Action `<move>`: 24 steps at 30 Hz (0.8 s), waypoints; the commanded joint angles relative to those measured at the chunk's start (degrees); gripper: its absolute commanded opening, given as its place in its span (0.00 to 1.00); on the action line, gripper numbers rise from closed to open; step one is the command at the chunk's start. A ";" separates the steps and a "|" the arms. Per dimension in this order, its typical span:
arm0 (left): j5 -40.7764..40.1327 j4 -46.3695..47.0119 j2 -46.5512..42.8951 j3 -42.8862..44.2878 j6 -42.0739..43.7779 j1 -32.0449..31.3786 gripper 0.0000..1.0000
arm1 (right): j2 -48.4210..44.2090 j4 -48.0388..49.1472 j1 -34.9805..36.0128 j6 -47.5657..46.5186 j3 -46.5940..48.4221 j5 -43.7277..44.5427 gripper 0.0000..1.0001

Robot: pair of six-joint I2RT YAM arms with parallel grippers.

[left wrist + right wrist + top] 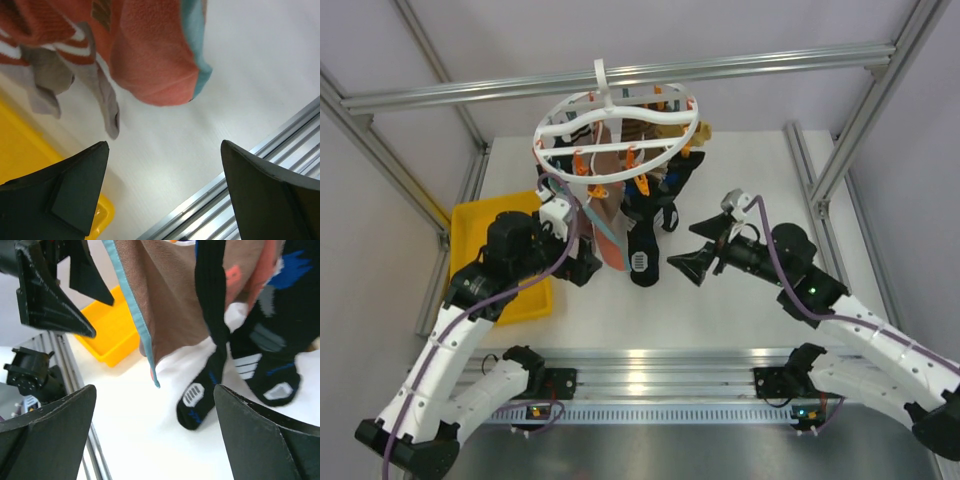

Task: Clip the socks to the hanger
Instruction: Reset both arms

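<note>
The round white hanger (620, 125) hangs at the back centre with orange clips. Several socks hang from it: a brown sock with light-blue edging (605, 215), also in the right wrist view (165, 305) and the left wrist view (155, 55), a striped sock (45, 30), and black socks with white patches (645, 245) (210, 385). My left gripper (582, 262) is open and empty, just left of the brown sock's lower end. My right gripper (695, 245) is open and empty, right of the black socks. In the right wrist view its fingers (45, 435) frame the black sock's toe.
A yellow tray (485, 225) lies at the table's left, behind my left arm; it also shows in the left wrist view (20, 150) and the right wrist view (107, 335). Aluminium frame rails (650, 365) run along the near edge and both sides.
</note>
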 commanded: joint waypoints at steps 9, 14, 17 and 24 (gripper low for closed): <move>-7.88 -17.74 -4.64 9.36 13.64 6.23 0.98 | -19.97 -26.26 -14.18 -10.58 3.10 3.41 1.00; -12.54 -18.18 -8.86 9.63 15.31 11.15 0.98 | -23.22 -28.82 -17.80 -12.17 6.54 4.90 1.00; -14.56 -18.44 -11.93 9.19 16.63 12.56 0.98 | -24.63 -29.70 -20.17 -11.64 7.50 4.55 1.00; -17.47 -18.09 -16.42 8.75 18.12 14.76 0.98 | -28.94 -30.84 -24.48 -8.92 6.28 2.88 1.00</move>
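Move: The empty yellow bin lies about 24 cm to my left hand's left, 7 cm ahead and some 22 cm below. The hanging salmon flap is 8 cm ahead and 5 cm right of that hand, at its height, and the hanger's middle 22 cm ahead, 5 cm right and 12 cm up. From my right hand the long black sock hangs about 8 cm ahead and 10 cm left, roughly level, with the hanger's middle 20 cm ahead, 11 cm left, 8 cm up. I spread both empty, wide-open hands away from the filled hanger. My right hand sweeps about 16 cm right, away from the black sock, then climbs a little late on, swinging some 25 degrees clockwise. My left goes some 13 cm left towards the yellow bin, easing back and up as well, its left side rolling up while it turns counter-clockwise. ##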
